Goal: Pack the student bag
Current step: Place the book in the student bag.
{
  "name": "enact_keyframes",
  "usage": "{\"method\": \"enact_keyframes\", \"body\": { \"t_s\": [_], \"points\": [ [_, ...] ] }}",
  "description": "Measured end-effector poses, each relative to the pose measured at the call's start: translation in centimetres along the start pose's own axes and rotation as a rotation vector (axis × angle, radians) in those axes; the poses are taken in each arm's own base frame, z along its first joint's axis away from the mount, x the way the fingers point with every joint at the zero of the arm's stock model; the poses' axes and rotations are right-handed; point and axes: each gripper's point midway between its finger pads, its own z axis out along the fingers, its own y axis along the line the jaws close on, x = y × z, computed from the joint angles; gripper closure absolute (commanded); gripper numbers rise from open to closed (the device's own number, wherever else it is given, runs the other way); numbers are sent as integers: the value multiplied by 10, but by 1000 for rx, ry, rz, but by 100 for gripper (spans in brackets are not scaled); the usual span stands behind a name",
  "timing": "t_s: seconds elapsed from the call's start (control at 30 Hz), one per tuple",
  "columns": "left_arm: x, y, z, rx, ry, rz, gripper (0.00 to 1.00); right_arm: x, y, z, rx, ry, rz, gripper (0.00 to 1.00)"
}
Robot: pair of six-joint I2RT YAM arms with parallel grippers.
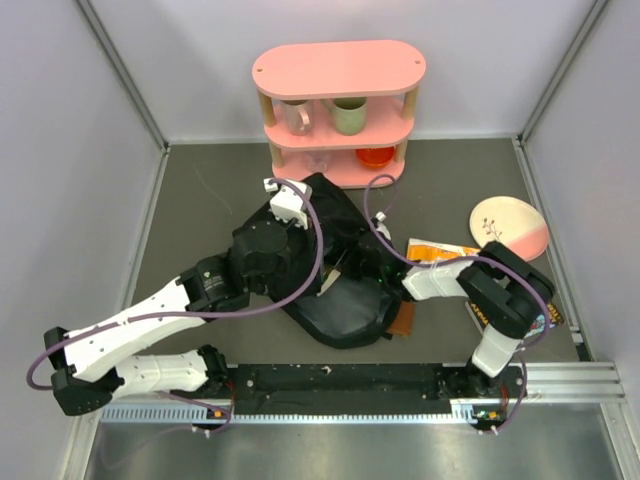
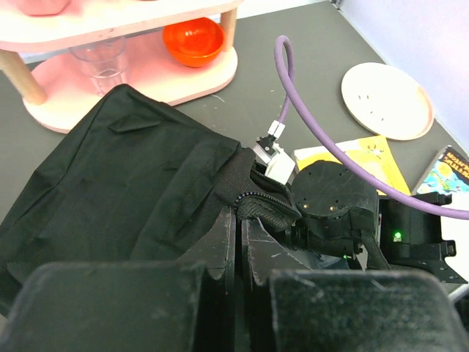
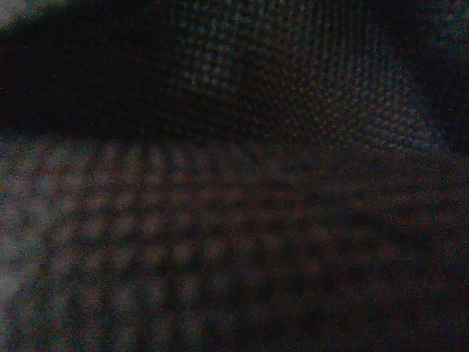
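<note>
The student bag [image 1: 340, 312] is a big black fabric backpack lying mid-table; in the left wrist view its dark cloth [image 2: 132, 183] fills the left half. My left gripper [image 1: 335, 262] [image 2: 242, 220] is shut, pinching the zippered edge [image 2: 270, 207] of the bag's opening. My right arm [image 1: 440, 280] [image 2: 333, 194] reaches into that opening from the right. Its gripper is hidden inside the bag. The right wrist view shows only dark woven fabric [image 3: 242, 147] close up, with no fingers visible.
A pink shelf [image 1: 338, 70] [image 2: 110, 22] at the back holds two mugs [image 1: 349, 116], a glass [image 2: 99, 62] and an orange bowl [image 1: 376, 156] [image 2: 193, 40]. A plate [image 1: 510, 228] [image 2: 386, 99], a yellow book [image 1: 435, 250] [image 2: 352, 158], another book [image 1: 545, 320] [image 2: 447, 172] and a brown flat item [image 1: 403, 318] lie to the right.
</note>
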Motion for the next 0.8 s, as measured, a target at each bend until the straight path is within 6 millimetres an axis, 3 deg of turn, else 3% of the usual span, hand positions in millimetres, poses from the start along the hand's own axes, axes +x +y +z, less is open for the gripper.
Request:
{"method": "enact_keyframes", "body": {
  "t_s": [0.13,0.27,0.4,0.5,0.8],
  "points": [
    [-4,12,-5,-40,-12,21,100,4,13,18,-13,14,7,85],
    [-6,24,-10,-72,-13,44,100,9,19,25,-17,17,19,45],
    [-5,31,-11,-94,-6,60,100,18,7,22,20,36,8,25],
    [-7,36,-11,-110,-11,60,100,17,13,13,5,41,-9,14],
    [-6,47,-9,-141,-28,36,100,13,5,-48,70,66,-128,10]
  ]
}}
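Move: Right hand, already deep in the student bag, grips the book; its middle is about 5 cm back and level sideways, at hand height. The bag's middle is 2 cm back, 1 cm left and 3 cm lower. On the table, roughly 6 cm below this hand, the brown wallet lies about 16 cm back and 16 cm right, the orange book 1 cm back and 26 cm right. From the left hand, the book is level fore-and-aft, 3 cm right and 27 cm below. Slide the right gripper about 3 cm left and slightly forward with the book into the bag, then open its fingers wide to let go and draw back and right some 7 cm, rising a little. Meanwhile keep the left fingers pinched on the bag's zippered edge and pull that edge about 5 cm left, and slightly forward. ##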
